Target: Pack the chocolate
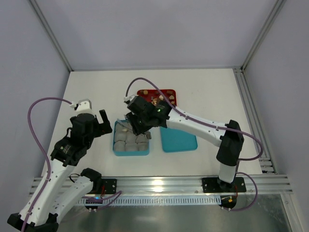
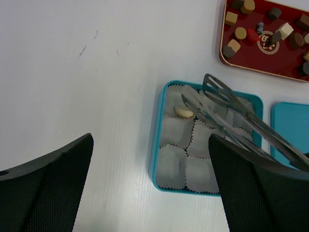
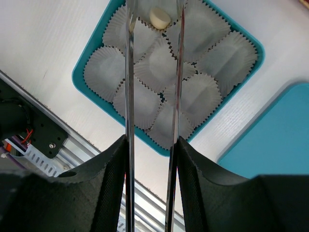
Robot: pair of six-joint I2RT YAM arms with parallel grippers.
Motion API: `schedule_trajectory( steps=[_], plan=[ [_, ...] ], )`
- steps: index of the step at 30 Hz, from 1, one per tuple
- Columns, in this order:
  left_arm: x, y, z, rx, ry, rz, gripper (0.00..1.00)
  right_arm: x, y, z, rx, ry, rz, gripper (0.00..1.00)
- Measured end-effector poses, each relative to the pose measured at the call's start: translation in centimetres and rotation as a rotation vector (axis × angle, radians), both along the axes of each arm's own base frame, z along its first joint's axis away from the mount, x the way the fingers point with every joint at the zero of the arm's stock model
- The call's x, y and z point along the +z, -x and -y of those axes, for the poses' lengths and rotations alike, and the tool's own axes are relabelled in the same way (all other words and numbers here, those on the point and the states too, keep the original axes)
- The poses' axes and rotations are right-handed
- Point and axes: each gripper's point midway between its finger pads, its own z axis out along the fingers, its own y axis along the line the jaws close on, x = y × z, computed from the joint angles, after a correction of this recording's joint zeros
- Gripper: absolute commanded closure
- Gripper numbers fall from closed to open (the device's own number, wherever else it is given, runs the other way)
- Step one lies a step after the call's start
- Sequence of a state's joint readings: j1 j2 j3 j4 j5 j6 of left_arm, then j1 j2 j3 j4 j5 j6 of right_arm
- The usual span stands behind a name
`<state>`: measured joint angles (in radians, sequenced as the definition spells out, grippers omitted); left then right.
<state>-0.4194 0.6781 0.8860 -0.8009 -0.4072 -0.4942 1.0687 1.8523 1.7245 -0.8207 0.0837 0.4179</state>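
Note:
A cream-white chocolate [image 2: 184, 112] lies in a paper cup in the far-left corner of the teal box [image 2: 158, 154]; the right wrist view shows that piece [image 3: 160, 19] loose between the spread tips of metal tongs [image 3: 129, 96]. My right gripper [image 3: 150, 145] is partly closed on the tongs' two arms above the box [image 1: 131, 145]. More chocolate [image 2: 234, 46], dark brown, tan and cream, lies on the red tray [image 2: 270, 63]. My left gripper [image 2: 150, 145] is open and holds nothing, hovering at the box's far-left corner.
Crinkled white paper cups [image 3: 159, 67] fill the box. The teal lid [image 1: 178, 140] lies flat just right of the box. The red tray [image 1: 157, 95] sits behind both. An aluminium rail [image 1: 193, 183] runs along the near table edge.

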Motion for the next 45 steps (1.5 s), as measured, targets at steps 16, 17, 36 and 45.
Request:
schedule_trajectory(
  steps=[16,17,36,45],
  plan=[
    [0.0,0.0,0.2,-0.007,0.004,-0.002,0.0,3.6,-10.3,13.6,-0.332,0.014,0.104,0.54],
    [0.0,0.0,0.2,-0.008,0.005,-0.002,0.0,3.1,-10.7,14.2,-0.343,0.028,0.096,0.55],
    [-0.1,0.0,0.2,-0.01,0.005,-0.005,0.0,-5.7,-13.5,14.9,-0.36,0.162,-0.033,0.59],
    [-0.2,0.0,0.3,-0.012,0.005,-0.008,0.0,-5.6,-15.4,14.5,-0.378,0.146,-0.019,0.59]
  ],
)
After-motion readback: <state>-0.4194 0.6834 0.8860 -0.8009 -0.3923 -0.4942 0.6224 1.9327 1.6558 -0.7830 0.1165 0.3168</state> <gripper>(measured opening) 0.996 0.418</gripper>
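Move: The red chocolate tray's middle lies about 18 cm ahead of the right hand, which holds tongs, some 9 cm to its right and 15 cm below. The white chocolate already in the box is about 4 cm ahead and 7 cm left; the box's middle is 1 cm back and 4 cm left, and the teal lid's is 1 cm ahead and 19 cm right. From the left hand, the tray is about 17 cm ahead and 22 cm right. Right hand lifts the tongs off the box, arcs 15 cm forward and right, then lowers over the tray. ##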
